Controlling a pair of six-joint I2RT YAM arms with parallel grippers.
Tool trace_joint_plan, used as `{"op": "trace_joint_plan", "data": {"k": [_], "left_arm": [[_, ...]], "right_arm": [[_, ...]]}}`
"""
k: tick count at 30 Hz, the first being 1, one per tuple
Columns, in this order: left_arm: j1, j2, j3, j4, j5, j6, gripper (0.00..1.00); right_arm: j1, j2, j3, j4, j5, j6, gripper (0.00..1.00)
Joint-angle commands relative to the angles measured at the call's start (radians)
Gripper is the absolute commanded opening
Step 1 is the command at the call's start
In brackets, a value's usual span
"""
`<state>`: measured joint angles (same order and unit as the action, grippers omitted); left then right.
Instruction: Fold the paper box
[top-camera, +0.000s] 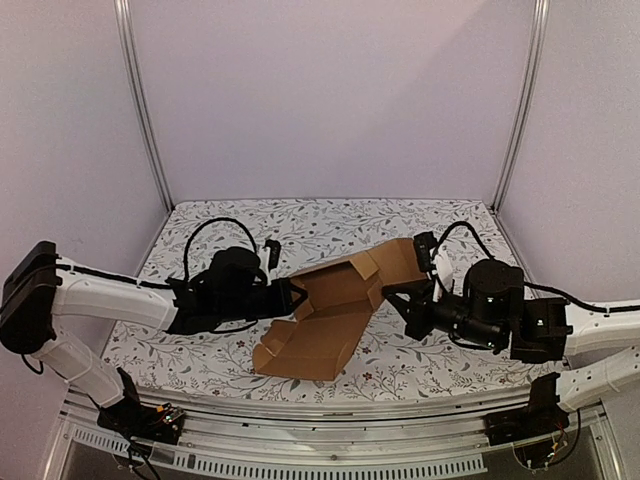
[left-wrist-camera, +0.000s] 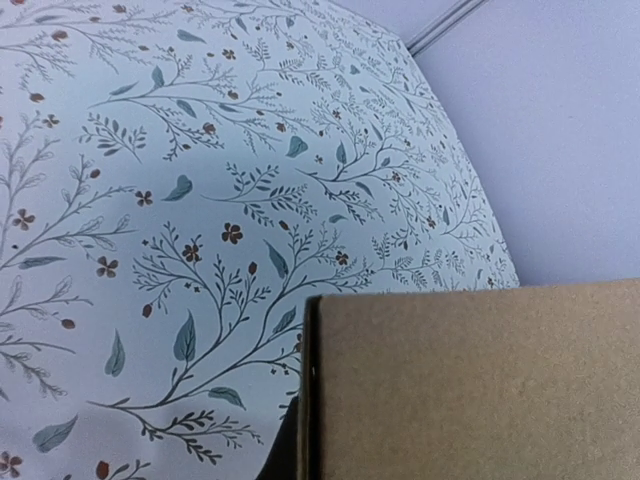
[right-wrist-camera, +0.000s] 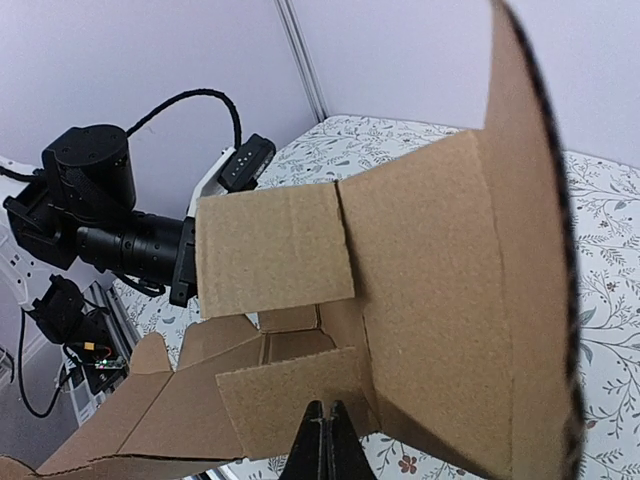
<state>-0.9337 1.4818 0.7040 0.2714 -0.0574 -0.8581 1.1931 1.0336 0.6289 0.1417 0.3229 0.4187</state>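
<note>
The paper box (top-camera: 330, 320) is a brown cardboard piece, partly folded, held up over the middle of the flowered table with walls and flaps standing up. My left gripper (top-camera: 300, 296) is at the box's left flap and shut on it. In the left wrist view that flap (left-wrist-camera: 470, 390) fills the lower right, and only a dark sliver of one finger (left-wrist-camera: 281, 462) shows beside its edge. My right gripper (top-camera: 392, 294) is at the box's right side. It is shut (right-wrist-camera: 321, 405) with nothing between its fingers, and the tips rest against a small lower flap (right-wrist-camera: 290, 400) of the box (right-wrist-camera: 430, 270).
The flowered tablecloth (top-camera: 220, 225) covers the table. Metal frame posts (top-camera: 145, 110) (top-camera: 520, 110) and pale walls close off the back and sides. A metal rail (top-camera: 330, 410) runs along the near edge. The left arm's black body (right-wrist-camera: 100, 220) shows to the left of the box.
</note>
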Motion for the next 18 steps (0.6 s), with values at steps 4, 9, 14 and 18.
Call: {"op": "trace_joint_plan", "data": {"k": [4, 9, 14, 18], "left_arm": [[0.007, -0.035, 0.025, -0.012, -0.158, 0.099, 0.0], [0.007, -0.035, 0.009, -0.024, -0.28, 0.131, 0.0], [0.007, -0.037, -0.002, -0.036, -0.339, 0.114, 0.0], [0.007, -0.038, -0.007, -0.035, -0.34, 0.107, 0.0]], "right_arm": [[0.012, -0.097, 0.021, -0.184, 0.01, -0.032, 0.0], [0.066, -0.101, 0.083, -0.191, -0.036, -0.063, 0.0], [0.13, -0.023, 0.183, -0.196, -0.067, -0.117, 0.0], [0.151, 0.066, 0.242, -0.208, -0.054, -0.151, 0.0]]}}
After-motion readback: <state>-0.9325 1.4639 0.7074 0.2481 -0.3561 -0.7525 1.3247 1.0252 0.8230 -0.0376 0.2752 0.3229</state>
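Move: The right hand, fingers shut, is just off the paper box's right end: the half-folded body has its middle about 9 cm to the left, 4 ahead and 7 below. The small corner flap is about 3 cm left, 2 ahead and 3 down, the tall end flap 6 ahead and 2 right at hand height, the lid panel 14 left, 6 back and 12 down. From the left hand, already gripping the box's left wall, the body's middle lies about 9 cm right and 2 ahead, about level. Still pinching the left wall, the left hand carries the paper box left and forward by about 5 cm, lifting it slightly while turning counter-clockwise and tipping its fingertips up. The right hand stays shut and draws off from the end flap, first edging right, then swinging back, up and left, ending some 5 cm back and 5 cm higher and turned slightly counter-clockwise. ##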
